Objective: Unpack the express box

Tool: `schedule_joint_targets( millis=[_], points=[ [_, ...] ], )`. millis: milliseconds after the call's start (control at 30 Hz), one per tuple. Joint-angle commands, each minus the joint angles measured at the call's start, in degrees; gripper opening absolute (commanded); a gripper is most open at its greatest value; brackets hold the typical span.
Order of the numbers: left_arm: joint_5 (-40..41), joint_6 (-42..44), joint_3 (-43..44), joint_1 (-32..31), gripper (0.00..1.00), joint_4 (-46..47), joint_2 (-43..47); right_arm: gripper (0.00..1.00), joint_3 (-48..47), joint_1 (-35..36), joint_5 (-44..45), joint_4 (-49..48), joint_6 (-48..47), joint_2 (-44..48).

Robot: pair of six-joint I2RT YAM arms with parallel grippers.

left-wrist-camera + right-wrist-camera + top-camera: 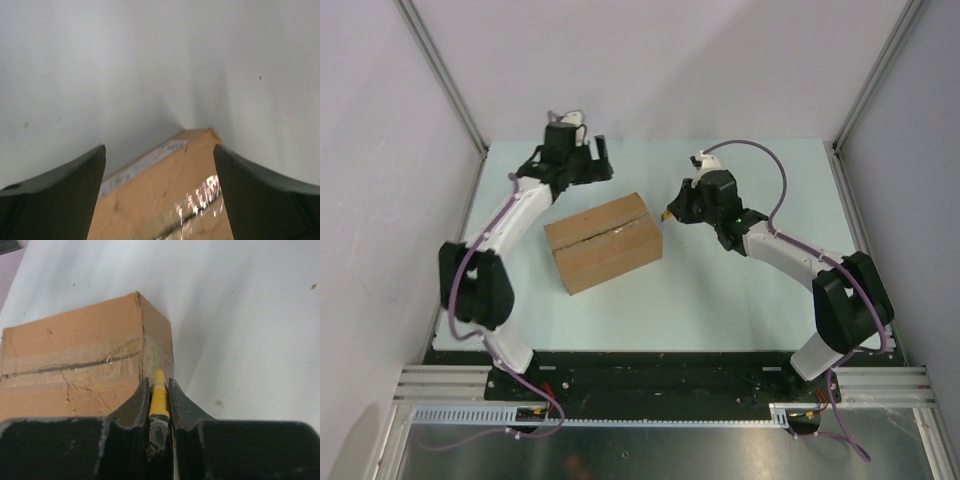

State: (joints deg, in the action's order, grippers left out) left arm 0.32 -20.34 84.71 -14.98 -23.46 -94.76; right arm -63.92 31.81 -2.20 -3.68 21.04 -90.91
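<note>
The express box (603,242), a brown carton with its top flaps down and clear tape along a dark centre seam (70,366), lies slanted in the middle of the table. My left gripper (586,158) hovers open just beyond the box's far long edge, and its wrist view looks down on the box top (160,195) and a white label (145,162) between the spread jaws (160,150). My right gripper (670,212) is shut on a yellow utility knife (158,395). The knife tip points at the taped right end of the box (90,330), close to its upper edge.
The pale green table mat (720,290) is bounded by white walls at the back and both sides, with aluminium posts (440,75) at the back corners. A black base rail (660,375) runs along the near edge.
</note>
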Motion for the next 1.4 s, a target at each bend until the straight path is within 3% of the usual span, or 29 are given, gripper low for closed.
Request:
schedule_joint_targets(
  millis=[0,333,600,700,900,1033,1367],
  points=[
    [-2.07,10.99,9.24,-5.83,0.93,1.31,-8.15,0.00,1.25,1.76,-0.61,-1.41,0.50,-1.02],
    [-0.41,13.74,12.15,-9.36,0.91,1.23,-14.66,0.00,12.31,2.90,-12.91,-7.83,6.82,5.30],
    [-0.41,14.80,8.02,-11.12,0.87,0.70,-13.35,0.00,15.40,3.43,-12.57,-9.85,9.19,8.03],
    [-0.93,14.89,6.00,-11.73,0.86,0.00,-11.68,0.00,16.19,3.17,-7.68,-9.77,10.94,9.78],
    [-0.41,14.10,3.89,-14.98,0.77,-1.05,-9.48,0.00,18.39,-2.72,-5.88,-13.09,16.49,12.60],
    [7.76,13.31,3.97,-17.53,0.67,-2.11,-9.48,0.00,19.09,-3.77,-7.64,-14.51,18.15,13.39],
    [12.69,6.19,8.63,-18.24,0.43,-10.89,-12.64,0.00,25.42,-3.86,-10.37,-32.68,34.14,9.45]
  ],
)
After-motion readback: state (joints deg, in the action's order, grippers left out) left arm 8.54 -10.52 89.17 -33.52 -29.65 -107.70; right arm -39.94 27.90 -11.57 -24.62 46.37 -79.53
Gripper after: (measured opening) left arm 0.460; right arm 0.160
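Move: The express box's far right top corner is some 9 cm to the left hand's right, about 1 cm back and 9 cm below. From the left hand, the box's middle is about 11 cm back, level sideways and 15 cm below, and the yellow cutter, already gripped in the right hand, roughly 18 cm right, 10 cm back and 7 cm below. From the right hand the box's middle is about 20 cm left, 1 cm back and 12 cm down. The left hand swings some 9 cm right and 5 cm down towards the far right corner of the express box, pauses, then sinks again and draws back about 6 cm onto that corner, turning clockwise about 20 degrees as its wide-open fingers close to about half. The right hand keeps its grip on the cutter, draws back about 7 cm and sinks, then comes part-way forward and right again with a slight rise beside the box's right end, its left side rolling up by some 25 degrees. ##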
